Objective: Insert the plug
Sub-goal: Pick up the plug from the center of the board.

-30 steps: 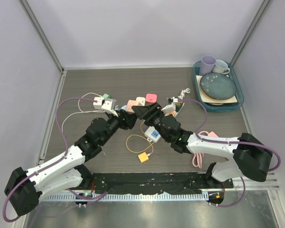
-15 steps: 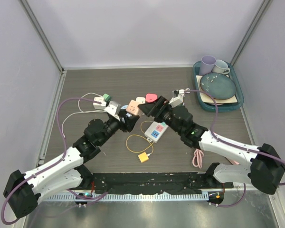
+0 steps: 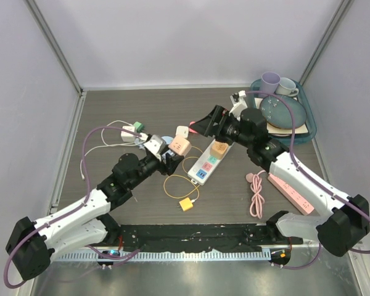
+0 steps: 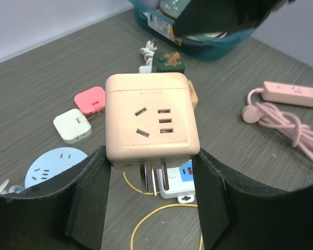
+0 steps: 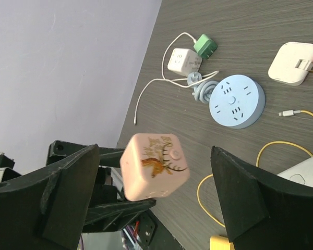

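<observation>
The plug is a pink cube adapter with three metal prongs pointing down. My left gripper is shut on its lower sides and holds it above the table. The top view has the cube in that gripper, just left of a white power strip that carries a tan cube. Part of the strip shows below the prongs. My right gripper hangs open and empty up and to the right of the cube. Its wrist view looks down on the deer-printed cube between spread fingers.
A teal tray of dishes stands at the back right. A pink power strip and its coiled cord lie at the right. A yellow cable, a round blue socket, a white charger and small adapters lie around.
My right gripper has opened, let go of the pink cube and pulled back up and to the right. The left gripper keeps the cube and has shifted slightly right.
</observation>
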`<state>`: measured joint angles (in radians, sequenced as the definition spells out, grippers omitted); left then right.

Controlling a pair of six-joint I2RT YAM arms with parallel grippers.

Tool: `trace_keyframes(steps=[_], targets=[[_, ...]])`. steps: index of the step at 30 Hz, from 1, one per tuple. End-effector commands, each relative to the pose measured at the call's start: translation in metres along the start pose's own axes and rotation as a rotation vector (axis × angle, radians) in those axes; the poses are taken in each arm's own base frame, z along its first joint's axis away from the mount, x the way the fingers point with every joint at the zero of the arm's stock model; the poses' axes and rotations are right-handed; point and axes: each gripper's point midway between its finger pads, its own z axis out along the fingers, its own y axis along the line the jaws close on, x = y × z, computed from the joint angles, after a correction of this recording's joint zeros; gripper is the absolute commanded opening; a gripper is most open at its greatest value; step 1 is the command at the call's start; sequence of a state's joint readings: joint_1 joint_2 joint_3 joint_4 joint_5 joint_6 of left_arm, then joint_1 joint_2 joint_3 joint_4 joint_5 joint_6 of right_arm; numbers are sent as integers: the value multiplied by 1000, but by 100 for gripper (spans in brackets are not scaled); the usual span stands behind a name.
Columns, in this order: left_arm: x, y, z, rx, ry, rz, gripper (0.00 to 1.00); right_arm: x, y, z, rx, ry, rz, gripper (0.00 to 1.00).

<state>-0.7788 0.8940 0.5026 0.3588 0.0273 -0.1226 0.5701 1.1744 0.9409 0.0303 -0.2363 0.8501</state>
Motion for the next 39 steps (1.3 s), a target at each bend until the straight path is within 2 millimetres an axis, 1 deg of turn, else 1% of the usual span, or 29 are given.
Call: trace_keyframes(steps=[1,3,5,7,10,13,14,15,19,20,21,22,24,29,35,39], targets=[[-31,-5,5,26,-55,119,6,11,13,-6,0,164,-97,94],[-33,1,6,-14,-30,172,6,10,13,-7,17,173,-81,94],[-33,1,8,-24,-9,247,5,9,12,-7,35,167,-63,94],[-36,2,8,-46,18,318,3,6,6,-7,84,154,-56,95],[-40,2,9,-52,51,415,3,8,-5,-5,135,165,-42,95],[-37,-2,10,-39,77,488,3,9,-10,-3,160,165,-25,95],[-37,1,10,-54,82,529,3,7,-9,-3,160,158,-23,95],[-34,0,11,-50,90,550,3,7,-8,-3,158,155,-17,95],[-25,-5,14,-36,100,591,3,1,3,-3,130,152,-27,96],[-22,-3,14,-51,103,597,2,1,7,-3,117,158,-26,96],[-28,-6,15,-60,74,603,2,1,7,-3,115,162,-22,96],[-27,-6,15,-64,71,611,1,1,8,-2,111,164,-18,96],[-27,-6,16,-81,57,631,1,5,9,-1,109,180,19,96],[-27,-12,20,-63,47,670,1,19,-4,8,142,221,97,96],[-23,-18,22,-44,44,684,0,32,-9,17,146,273,166,96],[-19,-19,23,-46,51,695,0,43,-8,23,122,321,222,96]])
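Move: The peach plug is in the left hand's fingers, its middle about 2 cm ahead, 1 cm right and 1 cm above their midpoint. From the open right hand that plug lies roughly 7 cm back, 6 cm left and 5 cm lower. About 25 cm below the right hand are the orange plug on the power strip, 5 cm back and 5 cm right, and the round blue socket, 3 cm back and 11 cm left. Left keeps its plug, rolling it about 40 degrees rightward; right stays open, sinking about 5 cm towards it. ##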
